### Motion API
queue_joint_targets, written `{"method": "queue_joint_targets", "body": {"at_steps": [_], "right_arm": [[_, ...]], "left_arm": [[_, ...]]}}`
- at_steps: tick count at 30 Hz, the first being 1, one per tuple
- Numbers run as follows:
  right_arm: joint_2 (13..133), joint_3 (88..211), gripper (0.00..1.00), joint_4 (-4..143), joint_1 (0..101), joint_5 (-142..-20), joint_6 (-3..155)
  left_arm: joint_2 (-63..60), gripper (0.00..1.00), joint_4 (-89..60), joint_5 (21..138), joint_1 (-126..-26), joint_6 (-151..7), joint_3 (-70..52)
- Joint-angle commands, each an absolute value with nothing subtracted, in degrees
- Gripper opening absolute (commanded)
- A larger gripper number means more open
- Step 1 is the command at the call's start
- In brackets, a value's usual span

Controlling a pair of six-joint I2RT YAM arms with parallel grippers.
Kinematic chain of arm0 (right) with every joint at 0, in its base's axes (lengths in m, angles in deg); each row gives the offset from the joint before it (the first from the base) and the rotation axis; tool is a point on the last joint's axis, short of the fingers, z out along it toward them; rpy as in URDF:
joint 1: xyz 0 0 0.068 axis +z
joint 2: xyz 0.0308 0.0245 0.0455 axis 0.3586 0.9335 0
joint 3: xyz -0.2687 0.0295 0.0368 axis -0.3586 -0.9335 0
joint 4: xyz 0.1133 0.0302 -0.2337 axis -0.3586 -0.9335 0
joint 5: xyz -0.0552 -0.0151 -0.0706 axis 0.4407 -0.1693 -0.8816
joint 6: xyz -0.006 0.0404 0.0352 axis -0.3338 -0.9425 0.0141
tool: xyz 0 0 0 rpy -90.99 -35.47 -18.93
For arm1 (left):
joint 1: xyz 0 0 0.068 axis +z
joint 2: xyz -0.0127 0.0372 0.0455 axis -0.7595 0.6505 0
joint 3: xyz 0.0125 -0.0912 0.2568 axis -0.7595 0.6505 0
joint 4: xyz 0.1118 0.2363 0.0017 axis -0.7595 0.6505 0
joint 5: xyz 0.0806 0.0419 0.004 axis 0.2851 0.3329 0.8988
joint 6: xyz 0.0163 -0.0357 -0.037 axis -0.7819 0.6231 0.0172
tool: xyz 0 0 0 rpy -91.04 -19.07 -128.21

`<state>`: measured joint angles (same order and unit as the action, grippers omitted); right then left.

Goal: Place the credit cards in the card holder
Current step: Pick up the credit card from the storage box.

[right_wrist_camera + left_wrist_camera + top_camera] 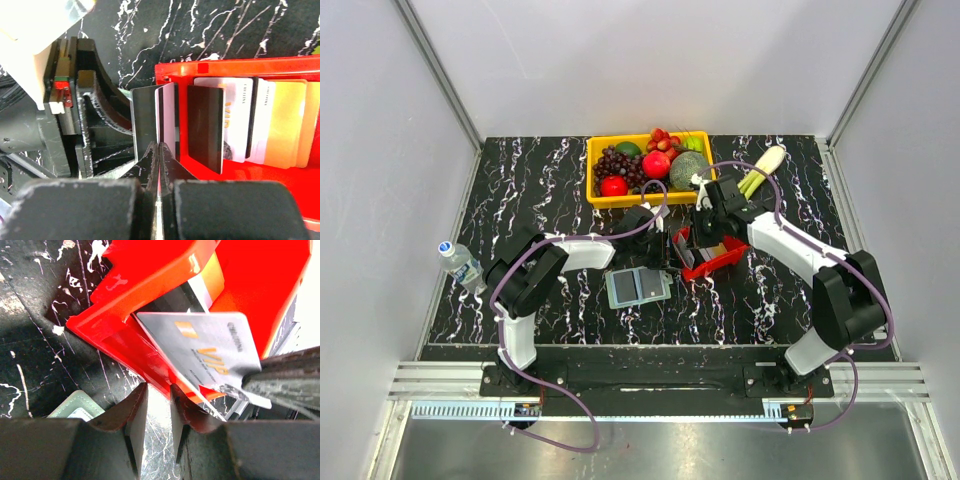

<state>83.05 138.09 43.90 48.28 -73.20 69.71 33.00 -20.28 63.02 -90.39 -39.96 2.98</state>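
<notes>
A red basket (720, 262) at mid-table holds several credit cards standing on edge: a dark one (205, 127), a whitish one (235, 117) and an orange one (285, 125). My right gripper (159, 147) is shut on a grey credit card (210, 347) marked VIP and holds it at the basket's left rim (172, 75). My left gripper (157, 390) is open a narrow way with nothing between its fingers, its tips just short of the basket's outer wall (125, 335). The card holder (638, 286) lies open and flat on the table left of the basket; its corner (75, 407) shows in the left wrist view.
A yellow tray (598, 180) of fruit stands at the back, just behind both grippers. A leek (760, 170) lies to its right. A water bottle (460, 262) lies at the table's left edge. White walls close in the table on three sides.
</notes>
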Motion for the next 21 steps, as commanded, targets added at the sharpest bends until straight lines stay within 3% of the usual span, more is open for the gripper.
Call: {"method": "queue_joint_targets", "body": {"at_steps": [1, 6, 21], "right_arm": [[82.2, 139.5, 0.0, 44.3, 46.9, -77.6, 67.8], [79.0, 140.2, 0.0, 42.8, 46.7, -86.2, 70.3], [87.1, 140.9, 0.01, 42.1, 48.4, -87.5, 72.5]], "left_arm": [[30.4, 0.28, -23.6, 62.2, -90.3, -39.8, 2.8], [30.5, 0.28, -23.6, 62.3, -90.3, -39.8, 2.8], [30.4, 0.28, -22.9, 62.7, -90.3, -40.3, 1.8]]}}
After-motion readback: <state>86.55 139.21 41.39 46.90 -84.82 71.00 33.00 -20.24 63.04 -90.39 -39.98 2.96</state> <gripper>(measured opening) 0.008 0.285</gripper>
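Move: The right hand already pinches a credit card by its edge above the storage box's left wall; the gap it goes for, inside the box's left end, is about 4 cm to its right, 2 cm farther out and 6 cm below. The row of other cards stands some 3 cm to the right of that gap, and the card holder lies roughly 13 cm left of the hand and 9 cm back. From the left hand, low at the box's left wall, the gap is about 5 cm to the right and 3 cm farther out. With its fingers still shut on the credit card, the right hand travels about 4 cm right and 2 cm forward, back over the left wall into the storage box between the left wall and the card row, while the fingers swing some 10 degrees closer to straight down. The sideways travel then dies out and it dips almost 3 cm from its highest point, lowering the card into the gap, while the left hand stays put at the box's left wall. ##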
